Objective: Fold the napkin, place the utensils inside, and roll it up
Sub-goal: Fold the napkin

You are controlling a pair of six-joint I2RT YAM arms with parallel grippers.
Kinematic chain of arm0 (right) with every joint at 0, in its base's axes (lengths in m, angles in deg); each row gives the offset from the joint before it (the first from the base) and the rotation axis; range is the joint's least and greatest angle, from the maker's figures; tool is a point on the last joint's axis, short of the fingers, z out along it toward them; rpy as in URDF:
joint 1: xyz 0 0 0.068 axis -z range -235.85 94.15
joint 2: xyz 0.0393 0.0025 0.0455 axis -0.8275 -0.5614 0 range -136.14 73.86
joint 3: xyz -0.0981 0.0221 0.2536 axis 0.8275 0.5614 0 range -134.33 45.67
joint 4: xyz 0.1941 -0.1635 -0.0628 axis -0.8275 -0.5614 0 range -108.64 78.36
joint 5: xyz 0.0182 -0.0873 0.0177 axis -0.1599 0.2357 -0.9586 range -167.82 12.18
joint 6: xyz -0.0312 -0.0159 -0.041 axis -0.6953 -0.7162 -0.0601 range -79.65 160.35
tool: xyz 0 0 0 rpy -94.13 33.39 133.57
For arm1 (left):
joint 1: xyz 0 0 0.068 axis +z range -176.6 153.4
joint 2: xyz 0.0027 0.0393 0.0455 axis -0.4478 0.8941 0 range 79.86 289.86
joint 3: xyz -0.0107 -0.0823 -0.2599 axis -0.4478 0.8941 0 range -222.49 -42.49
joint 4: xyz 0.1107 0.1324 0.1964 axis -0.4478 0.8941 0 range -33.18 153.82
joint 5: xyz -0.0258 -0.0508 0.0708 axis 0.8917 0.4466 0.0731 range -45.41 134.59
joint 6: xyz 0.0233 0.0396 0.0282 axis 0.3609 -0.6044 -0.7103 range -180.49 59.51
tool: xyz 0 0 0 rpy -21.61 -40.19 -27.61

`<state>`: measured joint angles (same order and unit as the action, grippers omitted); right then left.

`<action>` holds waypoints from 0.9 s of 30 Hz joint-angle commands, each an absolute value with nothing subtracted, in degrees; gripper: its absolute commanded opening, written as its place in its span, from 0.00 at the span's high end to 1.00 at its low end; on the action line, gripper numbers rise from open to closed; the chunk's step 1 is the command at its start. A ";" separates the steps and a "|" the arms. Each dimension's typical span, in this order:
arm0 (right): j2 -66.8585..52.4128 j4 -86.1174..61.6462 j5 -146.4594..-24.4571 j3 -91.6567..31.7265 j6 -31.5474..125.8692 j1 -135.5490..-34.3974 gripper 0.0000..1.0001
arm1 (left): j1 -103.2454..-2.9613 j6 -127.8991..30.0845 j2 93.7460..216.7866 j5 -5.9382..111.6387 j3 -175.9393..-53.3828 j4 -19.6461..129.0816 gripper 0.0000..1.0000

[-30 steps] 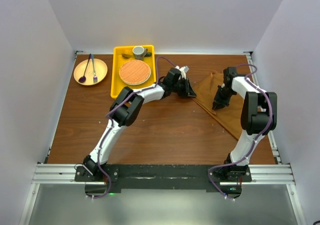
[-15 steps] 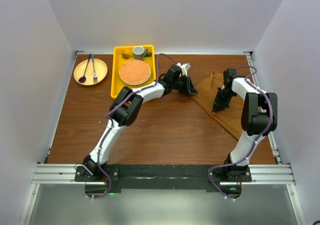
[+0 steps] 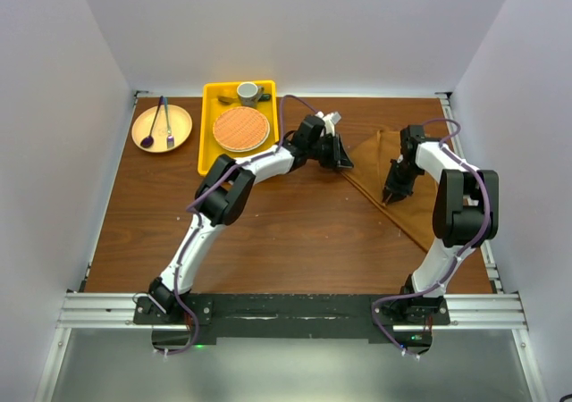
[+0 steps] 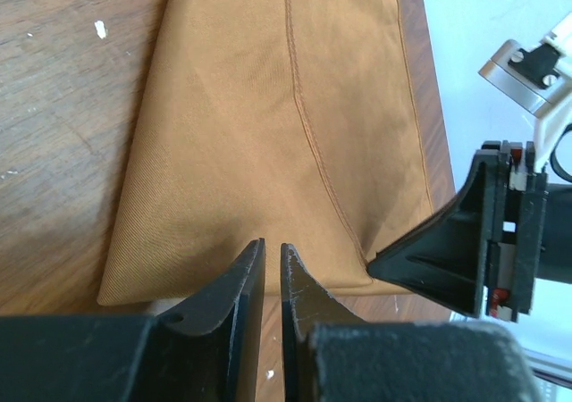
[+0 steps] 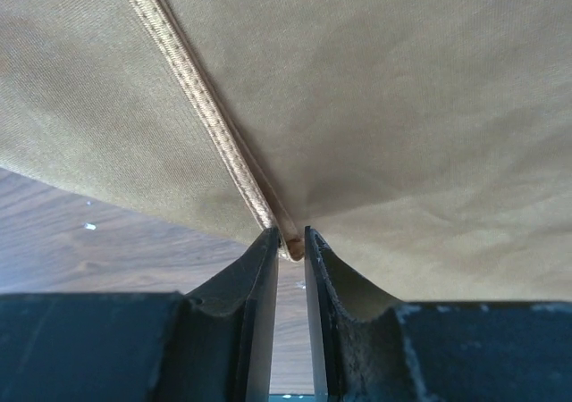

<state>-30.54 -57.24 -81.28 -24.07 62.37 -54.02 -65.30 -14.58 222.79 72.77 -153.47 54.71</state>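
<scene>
The rust-brown napkin (image 3: 407, 214) lies folded into a triangle on the right of the table. My right gripper (image 3: 391, 195) is over its middle, shut on a stitched hem corner; the right wrist view shows that hem pinched between the fingertips of the right gripper (image 5: 290, 241), with the napkin (image 5: 402, 107) spreading beyond. My left gripper (image 3: 342, 163) is at the napkin's left corner. In its wrist view the left gripper (image 4: 273, 246) has only a thin slit with nothing in it, tips over the napkin (image 4: 268, 107) edge. The right arm's black fingers (image 4: 447, 241) reach the same edge. The utensils are in view.
A yellow tray (image 3: 207, 152) at the back holds a round orange woven mat (image 3: 240, 129) and a cup (image 3: 248, 92). Left of it, a yellow plate (image 3: 181, 130) carries a purple spoon (image 3: 147, 138) and a dark fork (image 3: 169, 125). White walls enclose the table.
My left gripper has risen slightly at the napkin's left corner. The right gripper has barely moved and keeps the hem.
</scene>
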 commanded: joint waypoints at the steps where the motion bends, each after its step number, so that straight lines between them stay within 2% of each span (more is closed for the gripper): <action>1: -30.38 -56.73 -78.78 -23.94 60.91 -54.18 0.77 | -64.92 -14.78 215.13 74.12 -153.06 55.06 0.83; 7: -25.48 -60.24 -77.82 -27.80 61.79 -54.09 0.70 | -65.10 -17.77 206.27 72.89 -149.99 61.73 0.82; 11: -21.25 -62.09 -71.94 -29.57 61.09 -54.09 0.51 | -65.54 -17.69 193.71 69.82 -136.41 64.55 0.77; 15: -17.64 -61.82 -71.66 -29.12 61.44 -54.09 0.39 | -66.33 -17.42 175.80 67.62 -122.67 67.27 0.65; 20: -13.17 -62.88 -73.77 -29.57 65.82 -53.48 0.34 | -66.33 -20.75 162.58 68.49 -113.09 73.42 0.53; 24: -10.26 -62.79 -71.75 -25.53 73.19 -52.07 0.32 | -66.24 -23.57 153.44 69.28 -110.61 79.48 0.49; 27: -7.37 -64.11 -71.31 -19.91 78.29 -47.34 0.32 | -66.24 -25.24 148.87 70.25 -109.73 83.43 0.47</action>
<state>-11.37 -61.68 -73.76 -25.38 69.41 -52.19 -66.37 -21.22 153.59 68.66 -111.16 76.18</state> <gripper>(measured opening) 0.681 0.519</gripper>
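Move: The folded napkin's middle lies some 14 cm to the left hand's right and 3 cm back, roughly 5 cm lower; its pointed left corner is about 4 cm to that hand's left and 1 cm ahead. From the right hand, the napkin's middle is around 8 cm ahead and 4 cm right, 2 cm down, with the flap tip right under its fingertips. The yellow tray sits about 31 cm left of the left hand, 10 cm farther out. The folded napkin is left lying as both hands withdraw. The left hand rises some 22 cm from over its left corner while swinging back and left towards its own side, gaining speed and opening to about half. Shortly after, the right comes free of the flap tip, opens wide and climbs about 10 cm, edging slightly right as its fingertips tilt forward. ##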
